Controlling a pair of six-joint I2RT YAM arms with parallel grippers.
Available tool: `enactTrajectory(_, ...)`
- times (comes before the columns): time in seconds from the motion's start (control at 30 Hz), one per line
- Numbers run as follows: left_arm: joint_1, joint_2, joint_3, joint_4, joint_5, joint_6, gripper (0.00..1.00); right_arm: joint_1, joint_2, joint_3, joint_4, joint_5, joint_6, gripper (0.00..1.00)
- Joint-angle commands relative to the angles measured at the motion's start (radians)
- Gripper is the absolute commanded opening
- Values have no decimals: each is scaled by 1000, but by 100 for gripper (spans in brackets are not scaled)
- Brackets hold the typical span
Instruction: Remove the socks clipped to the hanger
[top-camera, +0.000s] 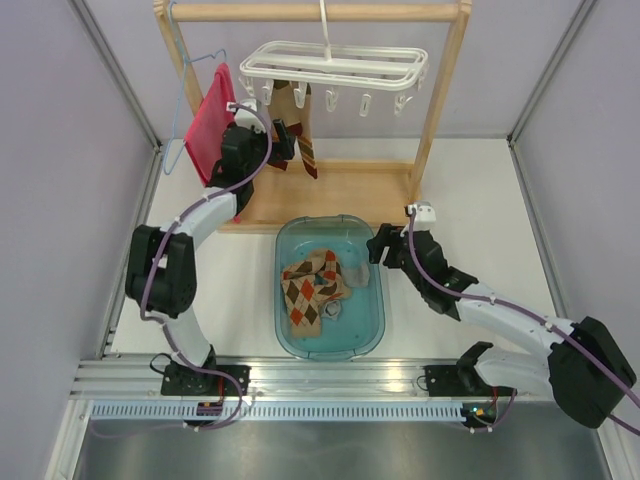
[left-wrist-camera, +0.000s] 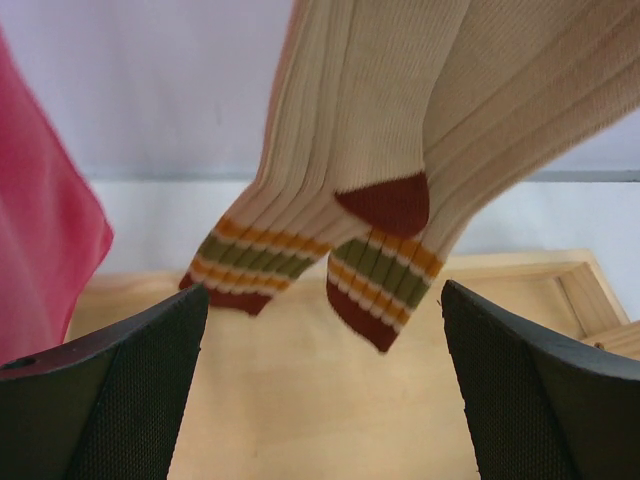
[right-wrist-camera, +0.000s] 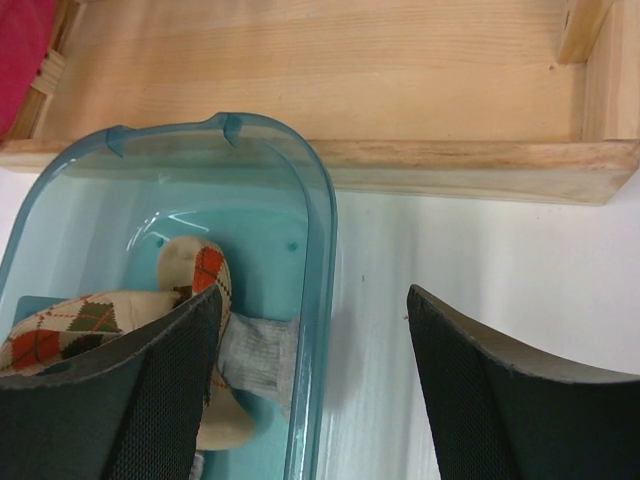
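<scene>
The white hanger (top-camera: 335, 63) hangs by its hook from the wooden rack's top bar. Two cream ribbed socks (top-camera: 300, 112) with striped cuffs dangle from its left clips. In the left wrist view these socks (left-wrist-camera: 380, 150) hang just ahead of and above my left gripper (left-wrist-camera: 325, 385), which is open with nothing between its fingers. From above, the left gripper (top-camera: 283, 140) sits right beside the hanging socks. Several more socks (top-camera: 315, 285), argyle and grey, lie in the teal bin. My right gripper (right-wrist-camera: 315, 390) is open and empty over the bin's right rim (right-wrist-camera: 322, 230).
A pink cloth (top-camera: 208, 125) on a blue wire hanger (top-camera: 183, 90) hangs left of my left arm, and shows at the left edge of its wrist view (left-wrist-camera: 45, 260). The wooden rack's base (top-camera: 340, 195) lies behind the teal bin (top-camera: 381, 300). An upright post (top-camera: 440, 100) stands at the right.
</scene>
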Motion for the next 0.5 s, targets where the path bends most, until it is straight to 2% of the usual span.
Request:
enactTrajectory(0.0,18,83,131,129,78,85,100,-11,50,21,66,-35,-19,78)
enactTrajectory(0.33,46,275,313,194,134,99,99,-25,164,83,101,-75,-36,78)
enactTrajectory(0.47,46,299,321,214,102,104,61,-25,205,96,115,-87,-38,77)
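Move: The hanging patterned sock, the left one of the pair, is about 9 cm ahead of the left hand and a couple of centimetres to its right, its middle roughly 3 cm higher. The other sock hangs some 4 cm to its right; the pink cloth is about 13 cm left of the hand, and the hanger's middle lies 8 cm ahead, 7 cm right and some 18 cm up. From the right hand the sock is around 31 cm ahead, 15 cm left and 13 cm up. Forward by about 8 cm, slowing as it goes, the left hand reaches to the hanging sock, its fingers tipping up some 10 degrees. Near the end they begin to close around the sock's leg from either side, still partly open. The right hand, empty, sinks about 3 cm, then eases a little forward and left towards the bin. ##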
